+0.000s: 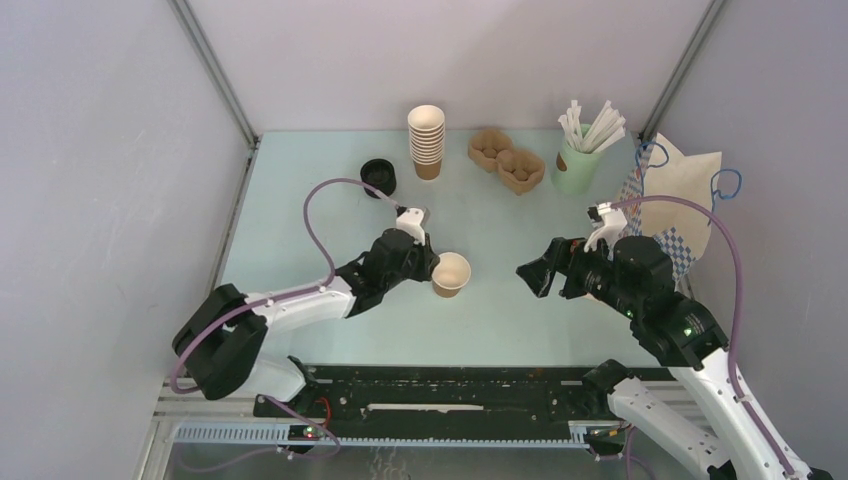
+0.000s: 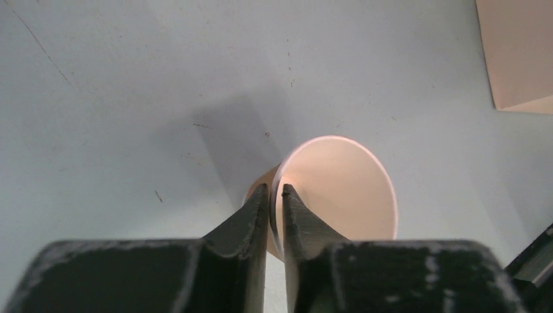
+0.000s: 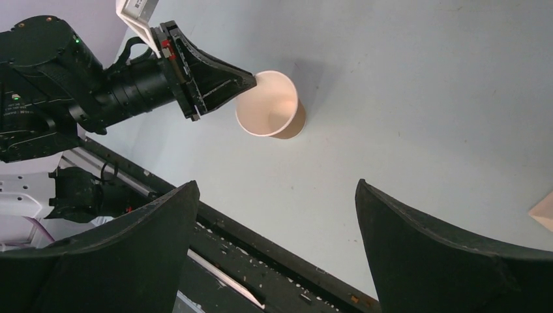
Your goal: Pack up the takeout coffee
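The takeout coffee (image 1: 450,273), a small brown paper cup with a white inside, stands on the pale table (image 1: 300,200) near the middle. My left gripper (image 1: 432,268) pinches its rim from the left. In the left wrist view one finger of the gripper (image 2: 274,190) lies outside the cup (image 2: 345,189) and the other inside, with the wall between them. My right gripper (image 1: 530,275) hovers to the cup's right, wide open and holding nothing. From the right wrist, the cup (image 3: 270,104) and the left gripper (image 3: 251,81) show beyond the right gripper (image 3: 277,182).
At the back stand a stack of paper cups (image 1: 427,140), a black lid (image 1: 379,176), a brown pulp cup tray (image 1: 507,160) and a green cup with white straws (image 1: 577,165). A paper bag (image 1: 680,200) lies at the right. A black rail (image 1: 440,395) runs along the near edge.
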`<state>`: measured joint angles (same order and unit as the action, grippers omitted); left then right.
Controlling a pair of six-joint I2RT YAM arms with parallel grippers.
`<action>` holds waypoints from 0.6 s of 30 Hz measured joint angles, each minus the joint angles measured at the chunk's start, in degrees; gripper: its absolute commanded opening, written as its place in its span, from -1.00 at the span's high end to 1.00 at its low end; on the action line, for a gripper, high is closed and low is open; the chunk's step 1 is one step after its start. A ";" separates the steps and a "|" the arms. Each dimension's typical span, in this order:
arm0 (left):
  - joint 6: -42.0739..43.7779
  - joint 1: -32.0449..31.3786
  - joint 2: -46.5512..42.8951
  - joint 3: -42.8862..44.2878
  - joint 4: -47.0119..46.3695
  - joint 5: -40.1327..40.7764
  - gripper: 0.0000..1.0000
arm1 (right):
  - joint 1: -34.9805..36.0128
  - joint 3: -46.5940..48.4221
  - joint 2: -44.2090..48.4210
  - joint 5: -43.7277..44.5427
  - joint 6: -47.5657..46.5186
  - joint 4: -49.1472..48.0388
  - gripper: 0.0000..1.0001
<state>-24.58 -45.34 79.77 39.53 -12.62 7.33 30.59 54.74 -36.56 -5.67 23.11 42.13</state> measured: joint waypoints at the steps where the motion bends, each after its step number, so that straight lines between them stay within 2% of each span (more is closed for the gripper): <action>1: -0.04 0.00 0.07 0.00 -0.20 0.09 0.36 | 0.00 -0.07 0.02 0.13 0.02 -0.04 -0.97; 7: 0.02 0.31 -1.73 0.02 2.97 1.73 -0.37 | 0.04 -0.66 -0.26 0.24 -0.02 -0.39 -0.97; 10: -0.92 2.60 -6.40 0.13 9.16 1.36 -0.61 | 0.09 -0.66 -0.42 0.26 -0.07 -0.46 -0.98; 14: -3.10 12.35 -11.37 4.48 19.12 1.07 -0.68 | 0.20 -0.83 -0.31 0.66 -0.20 -0.74 -0.99; 18: -3.78 20.20 -5.73 17.18 27.74 3.65 -0.49 | 0.20 -1.90 -0.48 0.63 -0.22 -1.77 -0.99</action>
<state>-28.36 -25.15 74.04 56.71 15.11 10.98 30.79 52.84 -37.04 -5.04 22.90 40.36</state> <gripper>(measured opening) 0.809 0.993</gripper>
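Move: The black lids that the left hand goes for stand about 24 cm ahead of it, 13 cm to its left and 5 cm lower. The cup whose rim is still between its fingers has its middle some 3 cm to the right, 1 cm back and 4 cm below. The cup stack is roughly 27 cm ahead and 2 cm left, its middle about 2 cm higher. From the right hand, the lids lie about 35 cm ahead, 29 cm left and 22 cm below. The left hand lets go of the cup's rim, its fingers opening wide almost on the spot. It then pulls off to the left and swings up and forward towards the black lids, about 13 cm left and 7 cm each forward and up, gaining speed, while the hand turns some 25 degrees counter-clockwise. ##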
